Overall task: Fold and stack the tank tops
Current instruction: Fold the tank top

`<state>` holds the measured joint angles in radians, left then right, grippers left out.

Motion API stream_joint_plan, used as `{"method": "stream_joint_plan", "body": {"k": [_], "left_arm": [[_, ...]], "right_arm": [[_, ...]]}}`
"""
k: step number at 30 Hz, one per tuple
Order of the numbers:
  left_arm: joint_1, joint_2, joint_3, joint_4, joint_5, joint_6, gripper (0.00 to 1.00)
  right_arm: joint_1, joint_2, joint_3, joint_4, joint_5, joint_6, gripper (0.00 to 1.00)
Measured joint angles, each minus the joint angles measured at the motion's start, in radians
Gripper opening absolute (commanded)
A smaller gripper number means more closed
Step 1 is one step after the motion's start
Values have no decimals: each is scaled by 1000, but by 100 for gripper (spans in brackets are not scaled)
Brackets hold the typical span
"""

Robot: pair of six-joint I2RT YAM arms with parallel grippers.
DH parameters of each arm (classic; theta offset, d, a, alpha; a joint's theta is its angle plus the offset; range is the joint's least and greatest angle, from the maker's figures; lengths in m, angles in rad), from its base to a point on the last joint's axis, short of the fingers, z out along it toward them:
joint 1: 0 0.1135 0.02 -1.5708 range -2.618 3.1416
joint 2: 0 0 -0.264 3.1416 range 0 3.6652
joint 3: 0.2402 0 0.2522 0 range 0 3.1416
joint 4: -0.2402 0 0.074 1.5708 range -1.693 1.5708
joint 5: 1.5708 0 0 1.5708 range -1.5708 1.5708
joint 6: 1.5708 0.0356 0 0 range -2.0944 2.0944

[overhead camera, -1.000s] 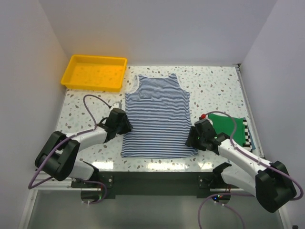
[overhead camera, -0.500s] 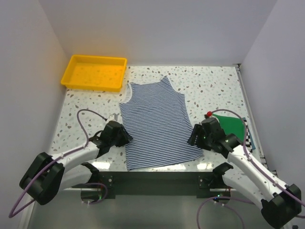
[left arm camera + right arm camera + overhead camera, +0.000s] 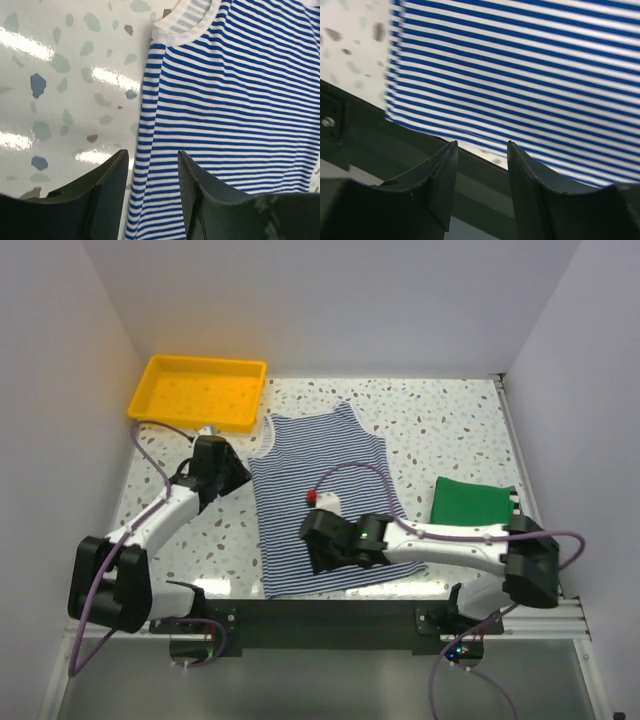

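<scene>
The blue-and-white striped tank top lies flat and slightly skewed mid-table, its hem at the near edge. My left gripper is open beside the top's left edge below the armhole. In the left wrist view the left gripper straddles that edge of the striped tank top, gripping nothing. My right gripper reaches across over the hem. In the right wrist view the right gripper is open and empty above the hem of the striped top. The green tank top lies folded at right, a black-and-white sliver beneath it.
A yellow tray sits at the back left corner. The table's dark front rail runs just below the hem. The right arm's forearm stretches across the near right of the table, in front of the folded pile.
The striped top slid nearer and skewed, then stayed. My left gripper let go and moved up along the left edge. My right arm swung from the right edge across to the hem.
</scene>
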<state>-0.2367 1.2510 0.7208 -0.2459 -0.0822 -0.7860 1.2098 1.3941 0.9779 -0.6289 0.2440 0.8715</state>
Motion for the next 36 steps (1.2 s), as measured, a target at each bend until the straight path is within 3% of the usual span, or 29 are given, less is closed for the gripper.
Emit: {"method": "stream_joint_plan", "body": {"k": [5, 10, 19, 26, 31, 36], "left_arm": [[68, 172, 62, 18, 35, 45, 47], [121, 209, 66, 16, 70, 50, 47], [126, 209, 114, 22, 109, 50, 46], [126, 209, 114, 24, 132, 48, 46], [126, 209, 113, 44, 150, 47, 46], [126, 209, 71, 128, 182, 46, 48]], "right_arm": [[164, 335, 274, 46, 62, 6, 43], [251, 523, 457, 25, 98, -7, 42], [292, 632, 571, -18, 131, -23, 33], [295, 715, 597, -57, 133, -24, 33], [295, 727, 605, -74, 140, -29, 7], [290, 674, 544, -60, 150, -43, 0]]}}
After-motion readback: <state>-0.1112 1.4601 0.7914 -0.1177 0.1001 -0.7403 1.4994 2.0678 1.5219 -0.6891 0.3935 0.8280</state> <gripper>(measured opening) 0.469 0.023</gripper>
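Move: The bottom-left corner of the striped tank top, at the table's near edge, lies from the right hand about 15 cm left, 6 cm back and 8 cm below; its bottom-right corner is some 23 cm right and 1 cm ahead. The left hand hangs over the left side seam, with the left armpit corner roughly 8 cm ahead, 1 cm right and 7 cm below, and the left shoulder strap some 10 cm beyond that corner, 4 cm farther right. The right hand sweeps about 15 cm left and 6 cm back over the hem, then sinks nearly 8 cm in all while its wrist turns about 15 degrees counter-clockwise, shuts its half-open fingers on the striped top's bottom-left corner and, keeping that pinch, starts back right by a centimetre. The left hand eases some 4 cm forward towards the left armpit corner, dipping about 4 cm and coming halfway back up, its fingers staying half open above the cloth. ##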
